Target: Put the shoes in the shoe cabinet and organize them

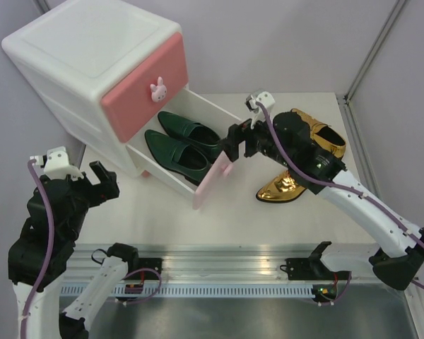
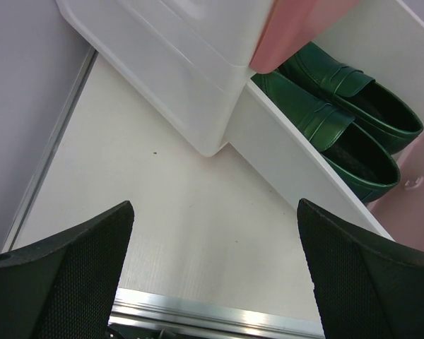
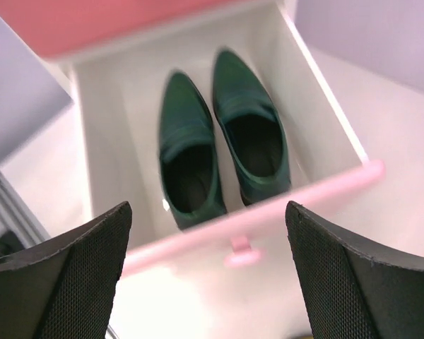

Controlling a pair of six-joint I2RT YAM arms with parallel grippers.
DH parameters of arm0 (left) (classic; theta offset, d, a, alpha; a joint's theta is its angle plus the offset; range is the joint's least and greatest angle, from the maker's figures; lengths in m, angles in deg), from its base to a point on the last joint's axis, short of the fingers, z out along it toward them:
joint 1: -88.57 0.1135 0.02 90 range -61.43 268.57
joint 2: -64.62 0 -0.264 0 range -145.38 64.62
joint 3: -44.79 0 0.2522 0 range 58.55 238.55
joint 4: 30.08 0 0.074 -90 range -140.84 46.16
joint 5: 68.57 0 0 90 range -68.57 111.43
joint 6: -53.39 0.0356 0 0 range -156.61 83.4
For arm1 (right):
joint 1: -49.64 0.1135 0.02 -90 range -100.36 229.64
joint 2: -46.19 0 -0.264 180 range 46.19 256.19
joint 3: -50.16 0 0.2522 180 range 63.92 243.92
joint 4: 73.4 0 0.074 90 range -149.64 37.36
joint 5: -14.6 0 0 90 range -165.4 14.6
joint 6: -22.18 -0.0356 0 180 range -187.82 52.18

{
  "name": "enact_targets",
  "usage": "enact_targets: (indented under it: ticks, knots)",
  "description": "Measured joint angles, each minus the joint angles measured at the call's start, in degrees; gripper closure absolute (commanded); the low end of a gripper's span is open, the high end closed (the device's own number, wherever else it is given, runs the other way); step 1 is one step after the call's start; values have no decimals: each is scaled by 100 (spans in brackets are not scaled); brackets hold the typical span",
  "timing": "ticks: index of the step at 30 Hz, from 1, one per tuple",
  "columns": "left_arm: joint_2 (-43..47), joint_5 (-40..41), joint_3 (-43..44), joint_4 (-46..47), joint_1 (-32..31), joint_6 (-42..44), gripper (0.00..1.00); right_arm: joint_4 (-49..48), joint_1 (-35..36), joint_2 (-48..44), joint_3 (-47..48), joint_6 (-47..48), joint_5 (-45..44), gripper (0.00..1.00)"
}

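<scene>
The white shoe cabinet (image 1: 78, 63) stands at the back left with its lower drawer (image 1: 210, 180) pulled out. Two dark green shoes (image 1: 180, 141) lie side by side inside that drawer (image 3: 318, 106), toes towards the cabinet, also seen as a green pair (image 3: 219, 141) (image 2: 339, 113). Two gold shoes (image 1: 297, 180) rest on the table to the right, partly hidden by the right arm. My right gripper (image 1: 238, 141) hovers open just above the drawer's pale pink front (image 3: 268, 212), holding nothing. My left gripper (image 1: 102, 180) is open and empty, high at the cabinet's left.
The upper drawer with its deeper pink front (image 1: 145, 88) is closed. A metal rail (image 1: 219, 258) runs along the near table edge. Grey walls close in behind and to the right; the table's right edge (image 1: 360, 148) lies just beyond the gold shoes.
</scene>
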Motion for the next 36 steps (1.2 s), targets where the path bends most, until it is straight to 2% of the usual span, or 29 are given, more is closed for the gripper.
enact_targets:
  ticks: [7,12,21,28,31,36]
  knots:
    - [87,-13,0,-2,0,0,0,-129,-280,-450,-2122,380,289,5]
    - [94,-15,0,-2,0,0,0,-564,-317,-330,-2900,557,824,9]
    - [94,-17,0,-11,0,-2,0,-1694,-531,581,-3051,815,1429,10]
    - [94,-13,0,-24,0,-2,0,-1965,-826,975,-3051,997,1709,14]
    - [74,-13,0,-26,0,-2,0,-2004,-844,1043,-3038,1108,1878,20]
    - [-61,-13,0,-28,0,-2,0,-2065,-839,1204,-2990,1226,2111,39]
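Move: The pink drawer knob lies almost straight below the right hand, some 25 cm down and about 2 cm ahead. Inside the open drawer, the near green shoe sits about 6 cm ahead and 15 cm left of this hand, the far green shoe 12 cm ahead and 12 cm left. The nearer gold shoe lies 18 cm right and 2 cm back. From the left hand, the knob is roughly 15 cm ahead, 31 cm right and 22 cm down. The right hand drops some 24 cm to the drawer knob, tilting down, its fingers starting to close around it. ##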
